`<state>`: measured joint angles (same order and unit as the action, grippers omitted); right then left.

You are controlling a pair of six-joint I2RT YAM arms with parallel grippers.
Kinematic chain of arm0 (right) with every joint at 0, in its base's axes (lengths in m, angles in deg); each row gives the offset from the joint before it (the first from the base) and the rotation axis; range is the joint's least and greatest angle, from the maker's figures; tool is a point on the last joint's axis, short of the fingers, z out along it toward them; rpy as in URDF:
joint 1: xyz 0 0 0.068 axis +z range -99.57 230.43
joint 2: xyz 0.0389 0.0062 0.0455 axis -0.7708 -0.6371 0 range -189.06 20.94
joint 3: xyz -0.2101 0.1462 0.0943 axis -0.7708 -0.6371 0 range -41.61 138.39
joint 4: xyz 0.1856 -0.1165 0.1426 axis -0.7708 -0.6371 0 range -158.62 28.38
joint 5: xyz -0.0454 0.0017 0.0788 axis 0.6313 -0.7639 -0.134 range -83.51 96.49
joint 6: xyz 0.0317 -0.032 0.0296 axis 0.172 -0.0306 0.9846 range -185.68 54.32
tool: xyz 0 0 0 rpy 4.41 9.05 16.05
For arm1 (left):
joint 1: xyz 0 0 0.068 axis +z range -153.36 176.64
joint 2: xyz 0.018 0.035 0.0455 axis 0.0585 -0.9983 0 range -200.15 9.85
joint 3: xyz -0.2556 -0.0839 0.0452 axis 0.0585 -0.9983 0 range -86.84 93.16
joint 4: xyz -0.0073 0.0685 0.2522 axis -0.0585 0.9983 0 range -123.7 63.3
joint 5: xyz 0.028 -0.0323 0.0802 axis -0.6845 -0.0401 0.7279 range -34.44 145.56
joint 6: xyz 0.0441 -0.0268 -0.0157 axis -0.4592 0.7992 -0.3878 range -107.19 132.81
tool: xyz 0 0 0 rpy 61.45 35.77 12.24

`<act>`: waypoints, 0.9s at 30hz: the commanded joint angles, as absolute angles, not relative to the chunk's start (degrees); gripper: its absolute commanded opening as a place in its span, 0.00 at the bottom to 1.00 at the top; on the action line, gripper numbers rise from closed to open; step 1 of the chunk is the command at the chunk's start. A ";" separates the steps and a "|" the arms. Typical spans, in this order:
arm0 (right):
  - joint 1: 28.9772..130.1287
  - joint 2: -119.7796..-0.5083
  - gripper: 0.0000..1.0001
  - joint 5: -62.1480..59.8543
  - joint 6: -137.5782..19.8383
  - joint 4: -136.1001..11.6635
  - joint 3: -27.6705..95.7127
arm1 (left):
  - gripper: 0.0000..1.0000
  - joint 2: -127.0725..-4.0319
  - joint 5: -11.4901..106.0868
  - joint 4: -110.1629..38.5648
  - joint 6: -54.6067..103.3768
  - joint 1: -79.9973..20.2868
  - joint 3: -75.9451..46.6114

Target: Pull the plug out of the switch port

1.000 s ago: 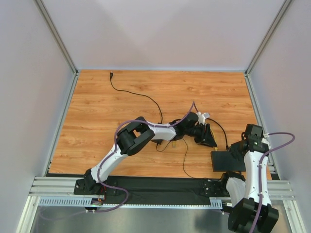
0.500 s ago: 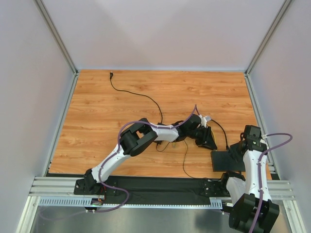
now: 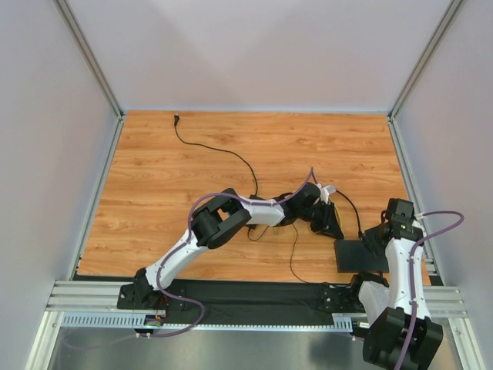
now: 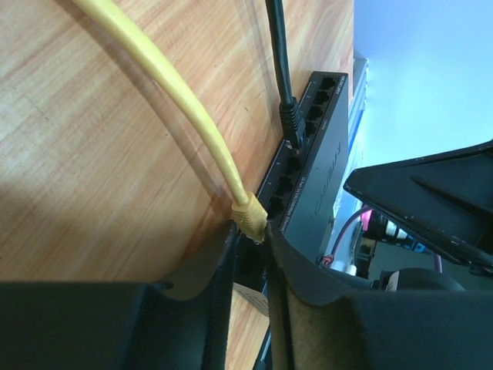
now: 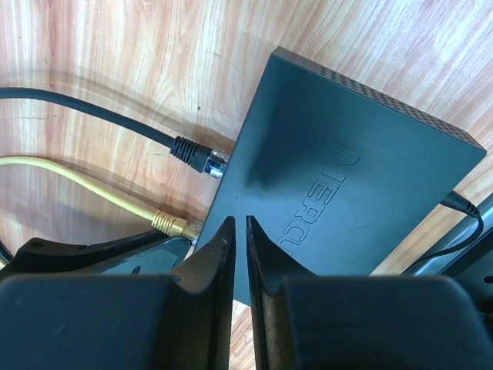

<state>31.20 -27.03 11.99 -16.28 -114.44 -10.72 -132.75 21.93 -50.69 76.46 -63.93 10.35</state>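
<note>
The switch [image 3: 360, 255] is a flat black box at the near right of the wooden table. In the left wrist view its port row [image 4: 312, 131] faces me, with a yellow plug [image 4: 250, 217] and a black plug [image 4: 290, 119] seated in two ports. My left gripper [image 4: 250, 231] is shut on the yellow plug, one fingertip on each side of it. My right gripper [image 5: 239, 223] is shut, and its tips rest over the top of the switch [image 5: 347, 185] near the port edge. The yellow plug [image 5: 174, 224] and black plug [image 5: 196, 154] also show there.
A yellow cable [image 4: 169, 85] curves away over the wood from the plug. A thin black cable [image 3: 223, 150] runs to the far left, ending at a small connector [image 3: 176, 118]. More black cable loops [image 3: 293, 247] lie under the left arm. Grey walls enclose the table.
My left gripper has moved a little toward the switch and its jaws have narrowed onto the yellow plug. The right arm has barely moved.
</note>
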 commanded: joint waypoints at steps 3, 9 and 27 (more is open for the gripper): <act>30.91 -26.79 0.11 12.73 -16.91 -112.77 -11.20 | 0.20 -133.76 24.18 -46.28 74.07 -65.23 12.13; 31.44 -26.61 0.10 13.00 -16.91 -112.86 -11.47 | 0.00 -133.67 26.28 -46.44 75.21 -65.14 11.87; 49.19 -26.88 0.48 17.91 -15.15 -117.60 -7.08 | 0.00 -126.21 32.18 -54.70 78.11 -64.18 -2.36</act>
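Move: The yellow plug sits in its port right at the left hand's fingertips, barely 1 cm to the right, beyond the tips; the right hand has it about 4 cm ahead, 6 cm to the left and 3 cm lower. The black plug is some 5 cm to the right of the yellow one, level with it. The switch's middle lies about 6 cm back and 6 cm right of the yellow plug, roughly under the right hand. Leftward over the switch, the right hand travels about 4 cm towards the yellow plug, turning some 15 degrees counter-clockwise as its nearly shut fingers open to about half. The left hand first closes on the yellow plug almost in place, then draws about 1.5 cm left and 1 cm down, away from the plug, its fingers ending fully shut with nothing between them. ##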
